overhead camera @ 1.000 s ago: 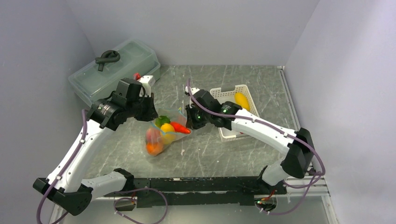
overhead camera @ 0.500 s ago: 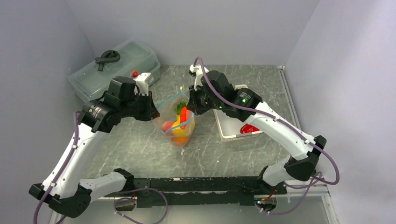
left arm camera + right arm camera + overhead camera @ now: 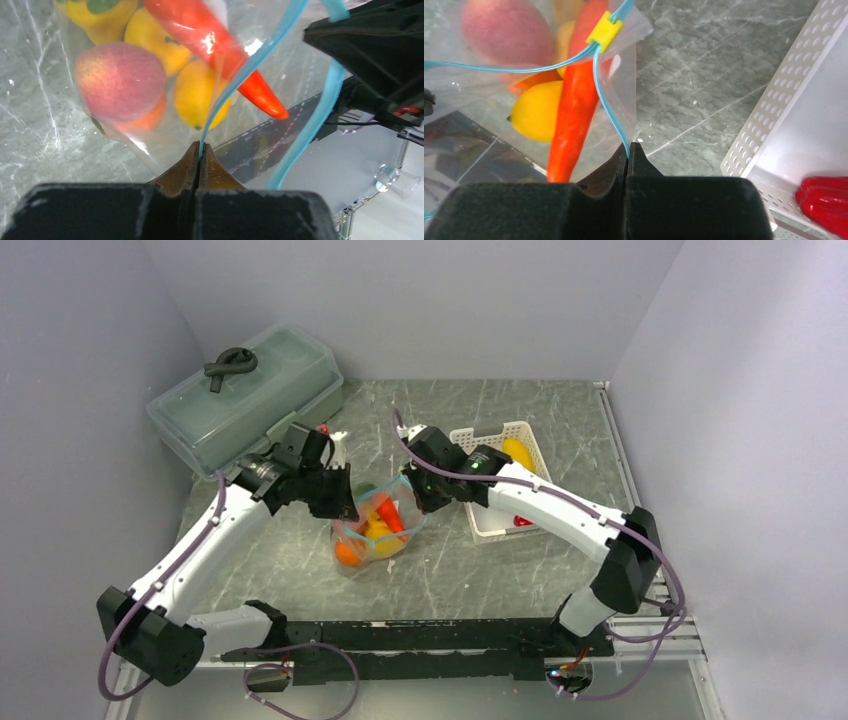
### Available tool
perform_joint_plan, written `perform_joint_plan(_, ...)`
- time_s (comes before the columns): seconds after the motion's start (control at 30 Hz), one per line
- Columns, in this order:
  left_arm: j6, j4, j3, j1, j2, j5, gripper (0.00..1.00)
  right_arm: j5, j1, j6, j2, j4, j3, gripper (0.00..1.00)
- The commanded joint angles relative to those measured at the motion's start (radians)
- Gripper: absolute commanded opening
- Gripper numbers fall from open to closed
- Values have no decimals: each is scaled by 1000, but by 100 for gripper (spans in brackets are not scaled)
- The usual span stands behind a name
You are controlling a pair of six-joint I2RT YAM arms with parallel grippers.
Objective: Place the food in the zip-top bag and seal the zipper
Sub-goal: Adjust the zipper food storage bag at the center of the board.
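The clear zip-top bag (image 3: pixel 372 532) hangs between my two grippers above the table's middle, its mouth open. It holds a pink peach (image 3: pixel 119 80), yellow lemons (image 3: pixel 197 95), an orange carrot (image 3: pixel 574 110) and a green piece. My left gripper (image 3: pixel 200 150) is shut on one side of the teal-blue zipper (image 3: pixel 250 65). My right gripper (image 3: pixel 628 147) is shut on the other side of the zipper (image 3: pixel 611 112), below its yellow slider (image 3: pixel 604 31). A yellow mango (image 3: pixel 517 454) and a red pepper (image 3: pixel 826 197) lie in the white basket (image 3: pixel 480 525).
The white latticed basket stands just right of the bag, under my right arm. A large translucent lidded box (image 3: pixel 245 390) with a dark handle stands at the back left. Grey walls close in the table on three sides.
The left gripper has come down with the bag, which now hangs lower near the table. The right arm still lies across the basket.
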Motion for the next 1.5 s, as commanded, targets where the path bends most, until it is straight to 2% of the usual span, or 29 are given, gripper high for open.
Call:
perform_joint_plan(0.0, 5, -1, 216, -2, -91, 47, 0, 40, -2, -11, -102, 6, 141, 0)
perform_joint_plan(0.1, 14, -54, 351, -2, -106, 28, 0, 37, -2, -15, -125, -23, 219, 0)
perform_joint_plan(0.17, 9, -68, 387, -3, -114, 27, 0, 24, -2, -12, -147, -20, 235, 0)
perform_joint_plan(0.33, -3, -34, 274, -1, -134, -5, 0, 37, -3, -7, -150, 20, 162, 0)
perform_joint_plan(0.57, -43, 68, 57, -2, -112, 23, 0, 11, -5, 29, -111, 72, 14, 0)
perform_joint_plan(1.0, -15, 30, 174, -1, -90, 17, 0, 68, -8, -5, -138, 41, 80, 0)
perform_joint_plan(1.07, -11, 23, 183, -1, -87, 13, 0, 72, -7, -10, -143, 38, 91, 5)
perform_joint_plan(1.13, -7, 19, 190, -2, -87, 11, 0, 82, -8, -15, -148, 30, 108, 14)
perform_joint_plan(1.37, 11, 9, 211, -2, -70, -7, 0, 118, -8, -51, -188, 39, 148, 27)
perform_joint_plan(1.47, 18, 5, 215, -2, -64, -15, 0, 153, -10, -63, -206, 38, 158, 29)
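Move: Both hands already pinch the blue-edged rim of the zip-top bag. The food in it is about 3 cm right, 1 cm back and 12 cm below the left hand, and some 10 cm left, 2 cm back and 11 cm below the right. The yellow slider is about 5 cm ahead and 4 cm left of the right hand, nearly level. From that hand, the basket lies roughly 13 cm ahead, 19 cm right and 15 cm down. Holding the bag's rim in both grippers, the hands jerk it together, up about 15 cm and back down most of that, then up again more gently, the wrists tipping the fingers outward as they rise. Near the end the right fingers open about a quarter and let go, rising clear of the rim; the left keeps its pinch and settles. ##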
